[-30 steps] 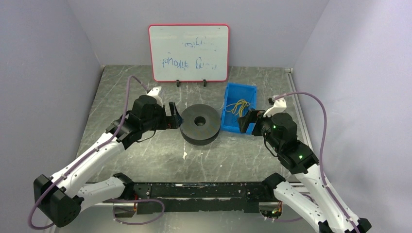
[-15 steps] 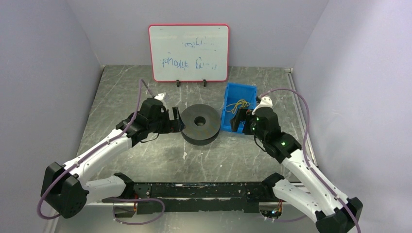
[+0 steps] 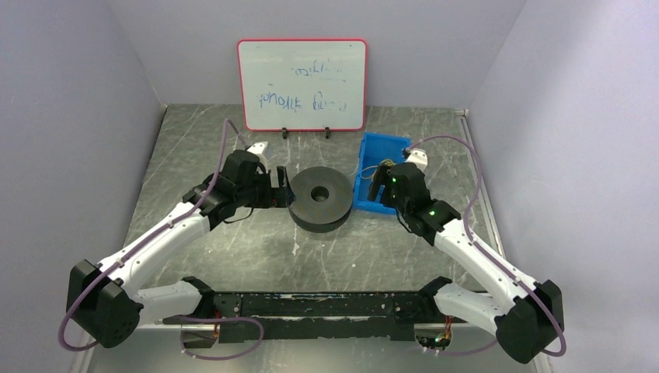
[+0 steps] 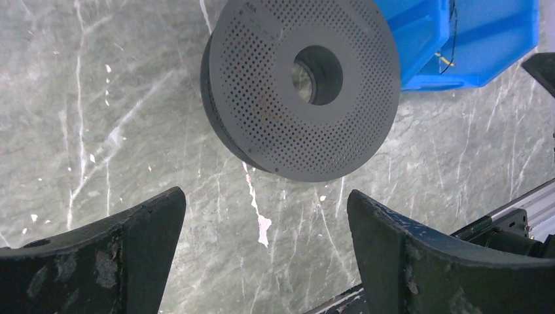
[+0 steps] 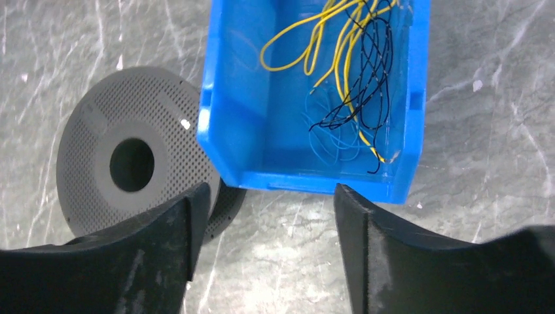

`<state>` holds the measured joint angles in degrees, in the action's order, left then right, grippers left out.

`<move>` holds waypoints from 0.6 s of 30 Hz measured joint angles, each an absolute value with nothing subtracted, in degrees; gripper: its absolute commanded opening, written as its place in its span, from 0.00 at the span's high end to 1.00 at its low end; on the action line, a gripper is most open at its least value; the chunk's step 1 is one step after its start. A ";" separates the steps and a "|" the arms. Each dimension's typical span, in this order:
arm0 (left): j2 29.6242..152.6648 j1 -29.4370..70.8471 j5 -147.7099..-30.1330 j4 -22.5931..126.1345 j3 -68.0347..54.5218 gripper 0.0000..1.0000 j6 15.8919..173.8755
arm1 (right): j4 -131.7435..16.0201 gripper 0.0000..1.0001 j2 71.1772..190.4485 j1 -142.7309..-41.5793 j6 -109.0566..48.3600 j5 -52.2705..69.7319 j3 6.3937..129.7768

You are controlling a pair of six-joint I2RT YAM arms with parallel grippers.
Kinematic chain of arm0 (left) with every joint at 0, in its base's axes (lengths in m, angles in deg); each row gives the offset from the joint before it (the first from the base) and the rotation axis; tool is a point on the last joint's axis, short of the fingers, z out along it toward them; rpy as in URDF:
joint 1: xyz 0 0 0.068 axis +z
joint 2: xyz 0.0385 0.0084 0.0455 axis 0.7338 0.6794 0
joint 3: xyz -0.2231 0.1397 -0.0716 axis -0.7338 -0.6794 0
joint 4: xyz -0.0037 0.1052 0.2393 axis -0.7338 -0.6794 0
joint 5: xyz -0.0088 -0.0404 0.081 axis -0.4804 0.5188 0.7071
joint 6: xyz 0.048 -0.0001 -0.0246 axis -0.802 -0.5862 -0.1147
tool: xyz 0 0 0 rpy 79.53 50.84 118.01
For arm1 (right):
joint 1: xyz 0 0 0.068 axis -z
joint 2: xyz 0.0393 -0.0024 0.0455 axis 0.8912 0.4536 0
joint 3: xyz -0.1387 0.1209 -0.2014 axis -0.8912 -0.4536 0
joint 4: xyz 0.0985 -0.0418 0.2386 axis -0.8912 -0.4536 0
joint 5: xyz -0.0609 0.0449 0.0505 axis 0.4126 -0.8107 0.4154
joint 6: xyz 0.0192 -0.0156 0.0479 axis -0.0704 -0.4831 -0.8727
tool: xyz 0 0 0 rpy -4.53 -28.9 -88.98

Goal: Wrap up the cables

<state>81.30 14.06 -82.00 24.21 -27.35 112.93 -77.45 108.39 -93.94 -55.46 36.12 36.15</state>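
The cables are thin yellow strands lying loose in the blue bin, tangled with thin black wires. In the top view the cables barely show behind my right wrist. A dark grey perforated spool lies flat left of the bin. My right gripper hovers open just before the bin's near end wall, with nothing between its fingers. Close to the spool's left side, my left gripper is also open and empty, with the spool ahead of it.
A red-framed whiteboard stands at the back of the marbled table. Grey walls close in on three sides. A black rail runs along the near edge between the arm bases.
My right gripper has swung left and forward from the bin's near right corner to its near end. The left arm has barely shifted beside the spool.
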 measured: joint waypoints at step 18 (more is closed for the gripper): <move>72.53 14.06 -80.93 19.67 -22.11 0.02 102.48 | -73.34 0.60 126.70 -93.90 -74.86 46.04 43.00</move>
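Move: The cable bundle in the blue bin lies about 12 cm ahead of the right hand, 4 cm to its right and 14 cm below. The bin's middle is about 13 cm ahead, 4 cm right and 13 cm down, and the dark spool lies roughly 14 cm to this hand's left, 3 cm ahead and 12 cm below. From the left hand, the bundle is some 14 cm ahead, 25 cm right and 14 cm below. Still touching nothing, the right hand reaches over the blue bin towards the cables, about 5 cm forward and 3 cm down, while its wrist turns some 20 degrees clockwise and its fingers narrow from mostly open to under half. The left hand, wide open, rises about 7 cm away from the spool, easing slightly left and tipping its fingers up. ##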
